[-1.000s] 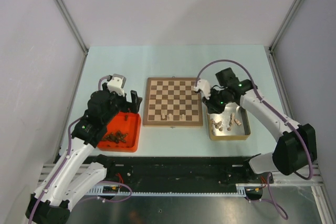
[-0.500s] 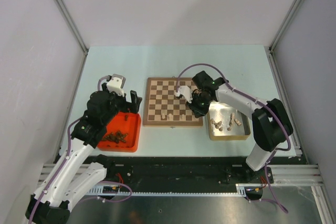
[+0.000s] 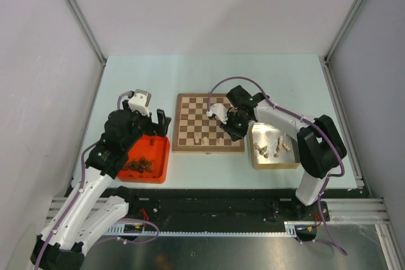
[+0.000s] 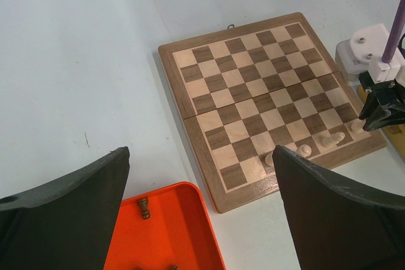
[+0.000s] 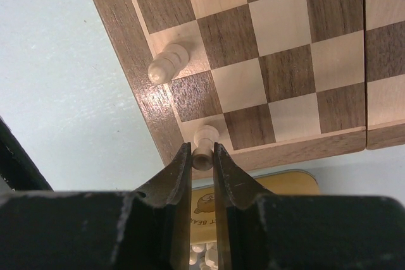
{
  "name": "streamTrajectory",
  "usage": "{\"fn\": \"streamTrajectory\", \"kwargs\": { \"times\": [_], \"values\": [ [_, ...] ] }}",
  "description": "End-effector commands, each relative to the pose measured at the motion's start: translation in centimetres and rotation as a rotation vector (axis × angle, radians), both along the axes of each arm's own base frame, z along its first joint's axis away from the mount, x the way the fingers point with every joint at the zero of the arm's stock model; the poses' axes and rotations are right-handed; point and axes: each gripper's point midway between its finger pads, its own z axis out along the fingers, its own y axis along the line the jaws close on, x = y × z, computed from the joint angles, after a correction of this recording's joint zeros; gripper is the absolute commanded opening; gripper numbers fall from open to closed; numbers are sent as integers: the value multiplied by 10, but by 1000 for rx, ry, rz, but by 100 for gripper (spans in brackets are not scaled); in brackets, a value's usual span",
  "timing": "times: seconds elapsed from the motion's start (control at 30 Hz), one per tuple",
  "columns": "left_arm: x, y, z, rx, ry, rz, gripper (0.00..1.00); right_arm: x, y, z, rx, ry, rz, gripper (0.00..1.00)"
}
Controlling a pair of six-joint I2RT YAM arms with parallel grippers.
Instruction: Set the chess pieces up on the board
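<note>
The board (image 3: 196,109) lies at the table's centre. Three pale chess pieces (image 3: 206,138) stand along its near row; the left wrist view shows them too, one of them (image 4: 305,150) mid-row. My right gripper (image 5: 202,150) is shut on a pale chess piece (image 5: 204,136), held just above the board's near right corner square (image 5: 215,132). One of the three pale pieces (image 5: 168,64) stands two squares further along the near row. My left gripper (image 4: 201,156) hangs open and empty over the far rim of the red tray (image 4: 190,232), left of the board (image 4: 253,86).
The red tray (image 3: 166,156) holds several dark brown pieces, one (image 4: 144,207) near its far edge. A gold tin (image 3: 276,165) right of the board holds several pale pieces. The right arm (image 3: 278,118) arches over the tin's far side.
My right gripper has swung left from above the tin to the board's near right corner, carrying the pale piece. The left arm has not moved.
</note>
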Motion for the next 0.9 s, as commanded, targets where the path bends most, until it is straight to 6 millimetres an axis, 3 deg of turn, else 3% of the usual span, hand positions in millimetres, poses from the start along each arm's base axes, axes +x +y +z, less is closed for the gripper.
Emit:
{"fn": "streamTrajectory", "kwargs": {
  "times": [0.0, 0.53, 0.7, 0.87],
  "values": [
    [0, 3, 3, 15, -26, -5, 100, 8, 5, 9, 4, -27, -10, 16],
    [0, 3, 2, 17, -22, -5, 100, 4, 2, 1, -17, 4, -7, 20],
    [0, 3, 3, 16, -25, -5, 100, 4, 2, 4, -14, -3, -9, 32],
    [0, 3, 3, 16, -25, -4, 100, 8, 0, 20, 12, -40, -26, 44]
  ]
}}
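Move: Just under the right fingertips, which already hold a light chess piece upright by its head, lies the board's near right corner square, some 4 cm down. The pointed piece stands on the same rank about 5 cm to the left, the nearer of two more pieces about 10 cm left, both level with it. The metal tray's middle is some 13 cm to the right and 1 cm back. From the idle left hand the corner square lies about 22 cm right, 1 cm ahead and 21 cm below. Easing down a last half centimetre or so with barely any turn, the right hand brings the piece it still holds onto the near right corner square, then stops. Staying in place there, the fingers part from nearly shut to somewhat under half open, letting go of the piece's head on both sides. ##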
